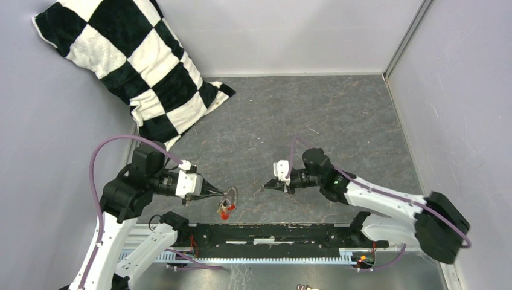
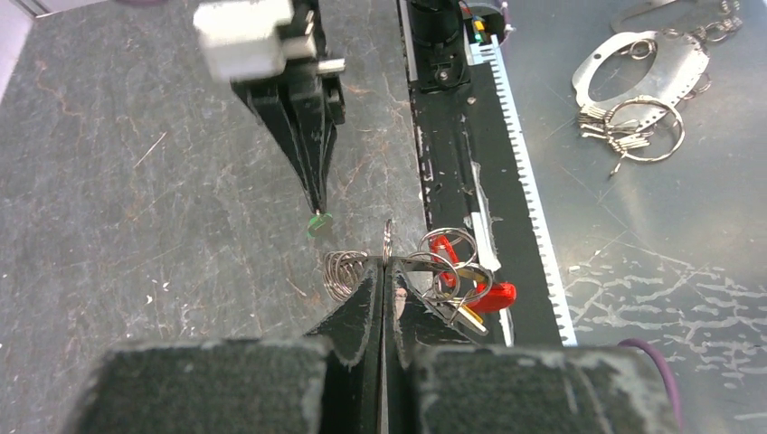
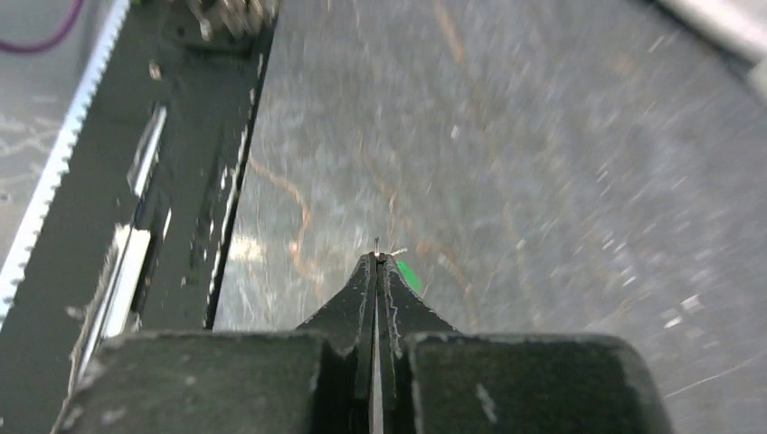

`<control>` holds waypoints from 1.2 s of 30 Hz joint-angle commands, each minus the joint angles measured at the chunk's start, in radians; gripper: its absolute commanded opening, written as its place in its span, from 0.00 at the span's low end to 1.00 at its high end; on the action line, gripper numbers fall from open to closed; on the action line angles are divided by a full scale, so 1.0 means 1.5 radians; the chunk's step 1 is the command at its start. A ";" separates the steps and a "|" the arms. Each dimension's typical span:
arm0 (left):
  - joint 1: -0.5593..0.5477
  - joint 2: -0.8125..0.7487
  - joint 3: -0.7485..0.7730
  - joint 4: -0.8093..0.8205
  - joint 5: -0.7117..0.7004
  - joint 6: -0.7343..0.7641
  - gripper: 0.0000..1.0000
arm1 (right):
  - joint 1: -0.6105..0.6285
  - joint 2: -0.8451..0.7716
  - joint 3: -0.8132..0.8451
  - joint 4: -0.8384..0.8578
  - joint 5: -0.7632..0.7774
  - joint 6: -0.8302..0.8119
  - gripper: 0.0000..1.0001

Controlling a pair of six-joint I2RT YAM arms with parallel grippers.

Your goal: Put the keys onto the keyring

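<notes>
My left gripper (image 2: 386, 262) is shut on the thin wire of the keyring (image 2: 342, 271), whose silver coils spread to both sides of the tips. A red key (image 2: 493, 296) and a yellow key (image 2: 468, 316) hang in the rings on its right side, near the red strap (image 2: 443, 246). In the top view the left gripper (image 1: 220, 194) holds the keyring (image 1: 232, 194) just above the table's near edge. My right gripper (image 3: 378, 260) is shut on the green key (image 3: 409, 276), its metal tip poking out past the fingertips. It faces the left one a short gap away (image 1: 267, 185).
A black-and-white checkered pillow (image 1: 133, 66) leans in the back left corner. A black rail (image 1: 272, 232) runs along the near edge. Beyond it, spare rings and metal plates (image 2: 633, 117) lie on the bench. Grey walls close in the left, back and right sides.
</notes>
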 commanded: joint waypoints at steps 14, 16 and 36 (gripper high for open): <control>-0.002 0.068 0.039 0.038 0.094 -0.105 0.02 | 0.178 -0.203 0.188 -0.079 0.191 -0.009 0.01; -0.002 0.072 0.044 0.039 0.106 -0.111 0.02 | 0.201 -0.206 0.203 -0.089 0.202 -0.045 0.01; -0.002 0.059 0.065 0.042 0.224 -0.042 0.02 | 0.399 -0.171 0.260 -0.098 0.339 -0.305 0.00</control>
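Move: From the right gripper, which already holds the green key, the keyring in the left gripper is roughly 11 cm back, 10 cm left and 15 cm higher. The red keys hanging from the keyring are about 15 cm back, 11 cm left and 14 cm up from the right gripper. From the left gripper, the green key lies some 8 cm ahead, 12 cm right and 18 cm below. Lift the right gripper about 20 cm, steeply at first, then carry the still-pinched green key back 10 cm and left 5 cm to the keyring; meanwhile level its fingers and roll the wrist, some 40 degrees in all. Keep the left gripper shut on the keyring, raising it 3 cm, easing slightly right and back, and rolling it a little. ##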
